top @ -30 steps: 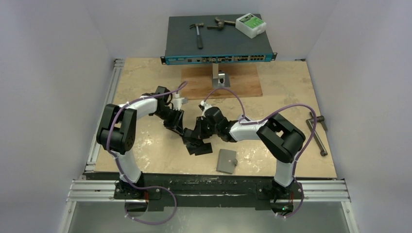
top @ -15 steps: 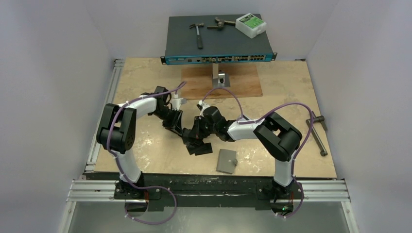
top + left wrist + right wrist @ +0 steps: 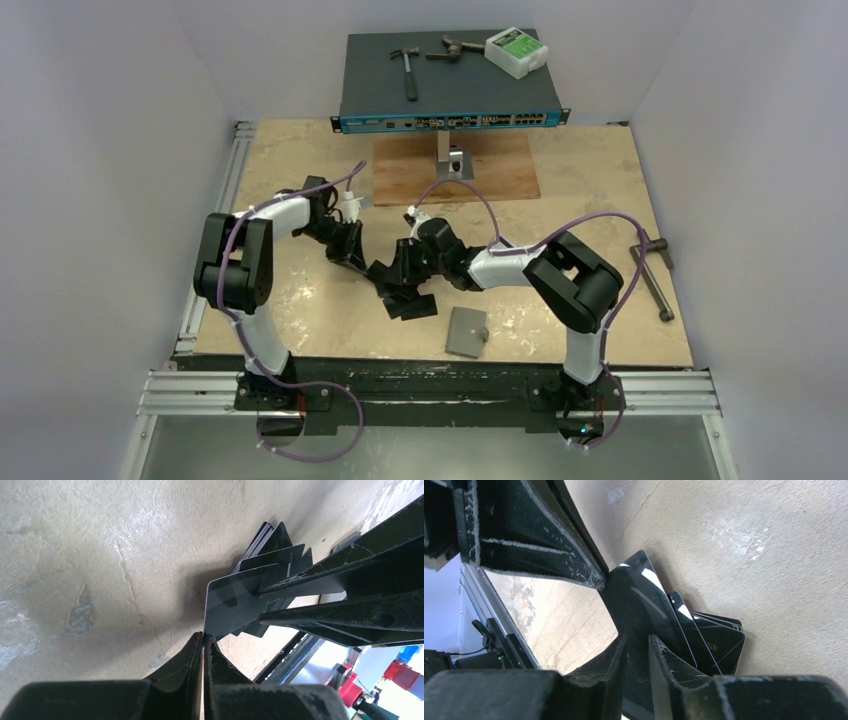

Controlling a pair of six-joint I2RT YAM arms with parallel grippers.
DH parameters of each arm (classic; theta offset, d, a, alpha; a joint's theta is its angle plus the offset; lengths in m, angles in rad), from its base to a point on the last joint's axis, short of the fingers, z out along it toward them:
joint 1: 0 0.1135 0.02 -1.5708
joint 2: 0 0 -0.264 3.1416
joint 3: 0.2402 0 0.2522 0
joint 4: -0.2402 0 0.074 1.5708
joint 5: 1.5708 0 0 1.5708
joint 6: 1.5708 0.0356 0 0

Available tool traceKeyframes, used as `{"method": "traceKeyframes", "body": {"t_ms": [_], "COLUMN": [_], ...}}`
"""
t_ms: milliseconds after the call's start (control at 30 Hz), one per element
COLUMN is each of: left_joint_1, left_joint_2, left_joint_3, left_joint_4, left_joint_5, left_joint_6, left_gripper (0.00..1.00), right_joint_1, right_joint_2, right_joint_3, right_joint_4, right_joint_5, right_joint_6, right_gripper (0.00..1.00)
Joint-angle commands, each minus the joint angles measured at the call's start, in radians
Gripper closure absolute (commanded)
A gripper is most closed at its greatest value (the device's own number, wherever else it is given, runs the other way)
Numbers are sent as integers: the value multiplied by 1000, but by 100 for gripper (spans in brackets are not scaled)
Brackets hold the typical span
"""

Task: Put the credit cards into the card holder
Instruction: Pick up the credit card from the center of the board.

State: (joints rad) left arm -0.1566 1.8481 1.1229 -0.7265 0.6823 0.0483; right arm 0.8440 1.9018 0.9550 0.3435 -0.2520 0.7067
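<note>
Several dark credit cards (image 3: pixel 412 300) lie fanned on the table, also in the left wrist view (image 3: pixel 265 545) and the right wrist view (image 3: pixel 719 640). One dark card (image 3: pixel 232 607) stands lifted off the fan. My right gripper (image 3: pixel 397 272) straddles this card (image 3: pixel 636 605) with its jaws a little apart. My left gripper (image 3: pixel 204 639) is shut, its tips at the card's lower corner; whether they pinch it I cannot tell. The grey card holder (image 3: pixel 466 332) lies closed near the front edge, to the right of the fan and apart from both grippers.
A network switch (image 3: pixel 450 95) at the back carries a hammer (image 3: pixel 408 70) and a white box (image 3: pixel 516 50). In front of it lies a wooden board (image 3: pixel 490 175) with a small metal stand (image 3: pixel 452 155). A metal tool (image 3: pixel 652 278) lies at the right edge.
My left arm has drawn back to the left and its jaws have closed. The right gripper's jaws have parted a little around the lifted card.
</note>
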Motion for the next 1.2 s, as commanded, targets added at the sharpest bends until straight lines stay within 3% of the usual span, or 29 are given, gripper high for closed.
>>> {"method": "traceKeyframes", "body": {"t_ms": [0, 233, 433, 733, 867, 1000, 1167], "left_joint_1": [32, 35, 37, 37, 37, 37, 37], "left_joint_2": [-46, -82, -140, -198, -237, -295, -351], "left_joint_3": [31, 32, 40, 106, 95, 74, 59], "left_joint_4": [-14, -34, -81, -270, -313, -346, -357], "left_joint_5": [62, 143, 215, 388, 431, 451, 470], "left_joint_6": [15, 9, 34, 215, 261, 300, 298], "left_gripper": [100, 100, 100, 100, 100, 100, 100], "right_joint_1": [-3, -48, -127, -196, -196, -194, -185], "right_joint_2": [-66, -138, -230, -251, -249, -257, -261], "right_joint_3": [8, -60, -114, -90, -86, -94, -93], "right_joint_4": [-43, 1, 38, 140, 263, 362, 367], "right_joint_5": [3, -33, -97, -375, -498, -580, -602], "right_joint_6": [-19, -6, -7, -102, -106, -61, -48], "right_gripper": [72, 54, 45, 44, 44, 45, 48]}}
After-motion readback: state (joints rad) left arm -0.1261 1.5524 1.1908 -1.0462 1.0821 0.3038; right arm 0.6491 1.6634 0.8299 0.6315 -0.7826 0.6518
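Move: The left gripper already pinches the top black card by its corner, so the card's middle lies about 4 cm to its right and 1 cm back, roughly level. From the right gripper that card's middle is some 3 cm to the left, at about the same height. The remaining card stack sits roughly 4 cm behind the right gripper and 2 cm below; the grey card holder lies about 14 cm to its right and 11 cm back. Keep the left gripper shut on the card's corner and lift it about 14 cm off the stack, drawing back and a little right while its fingers swing up towards level. Open the right gripper about halfway as it comes up off the cards, first rightward to clear, then back to the left towards the lifted card's free end, rising some 13 cm in all, fingers levelling and turning counter-clockwise. ##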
